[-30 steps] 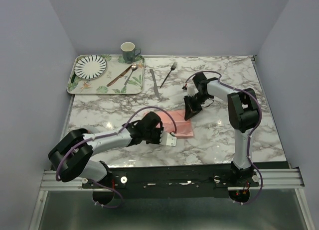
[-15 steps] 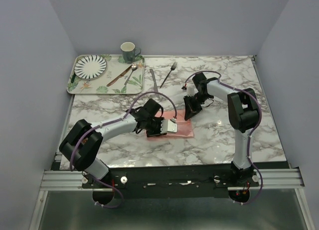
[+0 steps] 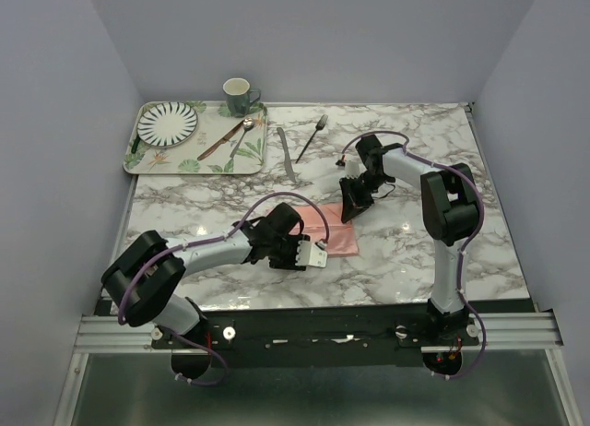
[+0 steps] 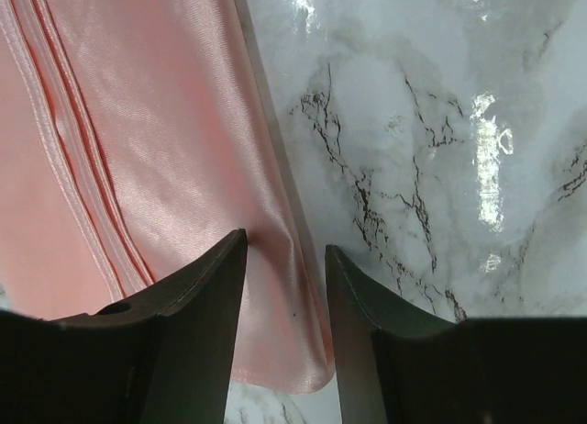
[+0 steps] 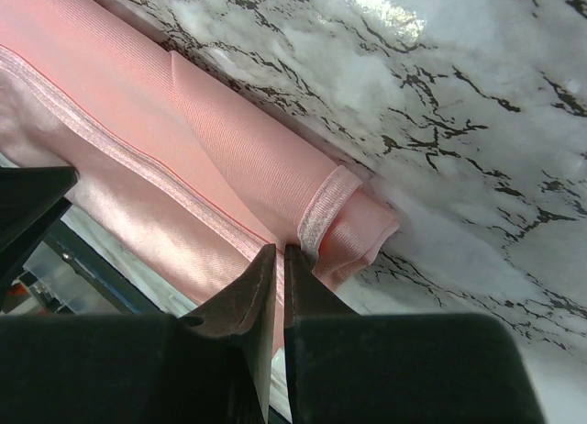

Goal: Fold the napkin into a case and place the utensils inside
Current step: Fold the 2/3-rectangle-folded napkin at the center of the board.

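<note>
The salmon-pink napkin (image 3: pixel 334 234) lies folded into a narrow band on the marble table mid-field. My left gripper (image 3: pixel 312 253) is at its near-left end. In the left wrist view that gripper (image 4: pixel 285 242) stands open, and the napkin (image 4: pixel 165 121) has its edge and corner running between the jaws. My right gripper (image 3: pixel 350 212) is at the far end. In the right wrist view it (image 5: pixel 281 250) is shut on the hemmed fold of the napkin (image 5: pixel 229 130). The fork (image 3: pixel 315 136) and knife (image 3: pixel 286 154) lie on the table behind, apart from both grippers.
A floral tray (image 3: pixel 198 163) at the back left carries a striped plate (image 3: pixel 167 123), a spoon (image 3: pixel 241 136) and a brown-handled utensil (image 3: pixel 219 142). A mug (image 3: pixel 240 96) stands at its far corner. Walls close in the table (image 3: pixel 415 251) on three sides.
My left gripper swung over the napkin, then drew back toward its near-left end, and its jaws went from shut to open. The right gripper stayed pinched at the far end.
</note>
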Robot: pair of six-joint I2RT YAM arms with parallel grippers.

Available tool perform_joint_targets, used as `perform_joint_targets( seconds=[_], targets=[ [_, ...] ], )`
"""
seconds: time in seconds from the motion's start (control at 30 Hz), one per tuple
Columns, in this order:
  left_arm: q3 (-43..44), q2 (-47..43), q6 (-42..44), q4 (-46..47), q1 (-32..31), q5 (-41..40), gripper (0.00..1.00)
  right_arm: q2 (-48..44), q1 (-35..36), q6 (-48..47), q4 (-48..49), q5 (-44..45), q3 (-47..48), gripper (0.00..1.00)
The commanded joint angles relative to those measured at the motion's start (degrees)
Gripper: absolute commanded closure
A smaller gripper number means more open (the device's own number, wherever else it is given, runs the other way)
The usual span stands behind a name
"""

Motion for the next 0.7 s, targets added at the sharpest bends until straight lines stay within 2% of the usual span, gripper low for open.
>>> perform_joint_targets(
  seconds=[0.0,0.07,0.1,0.17,0.2,0.3,0.47,0.67],
  targets=[
    [-0.9,2.4,1.0,2.0,-0.4,-4.7,0.53,2.7,0.2,-2.4,0.2,7.7,-0.8,0.84],
    [-0.7,3.1,1.6,1.4,-0.4,-4.6,0.61,2.7,0.2,-2.4,0.3,7.7,-0.7,0.84],
    [-0.3,3.7,1.8,1.0,-0.4,-4.4,0.69,2.7,0.2,-2.4,0.3,7.7,-0.7,0.84],
    [0.3,4.1,2.0,-0.2,-0.4,-3.5,0.77,2.8,0.2,-2.4,0.3,7.8,-0.7,0.84],
    [0.9,4.3,2.0,-0.9,-0.4,-2.8,0.85,2.8,0.2,-2.6,0.3,7.7,-0.6,0.84],
    [2.8,4.0,1.8,-3.9,-0.2,0.2,1.0,2.4,0.2,-2.9,0.4,7.7,-0.7,0.84],
    [9.4,5.5,-0.9,-13.4,3.2,8.6,1.0,2.1,0.2,-3.5,0.7,7.6,-1.1,0.85],
    [22.7,12.3,-2.4,-25.3,10.5,20.9,1.0,2.3,0.2,-4.1,0.6,7.3,-0.7,0.84]
  ],
)
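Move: The left hand, its fingers about half open, hangs low over the napkin's near edge, which lies about 1 cm ahead of and 1 cm below it. The napkin's near-left corner is some 4 cm to the left and about level fore-and-aft, and the hem line across the napkin some 7 cm ahead. The knife lies roughly 25 cm ahead and 2 cm left. From the right hand, that grip spot is about 12 cm back and 13 cm left. The left hand eases about 1 cm forward and a touch lower while its fingers close fully, pinching the napkin's near edge just in from its near-left corner, then lifts about 2.5 cm and moves on forward over the napkin as the wrist tips so that the fingertips swing some 10 degrees back towards the base. The right hand stays put, keeping its nearly shut fingertips on the napkin by the far-right corner. ##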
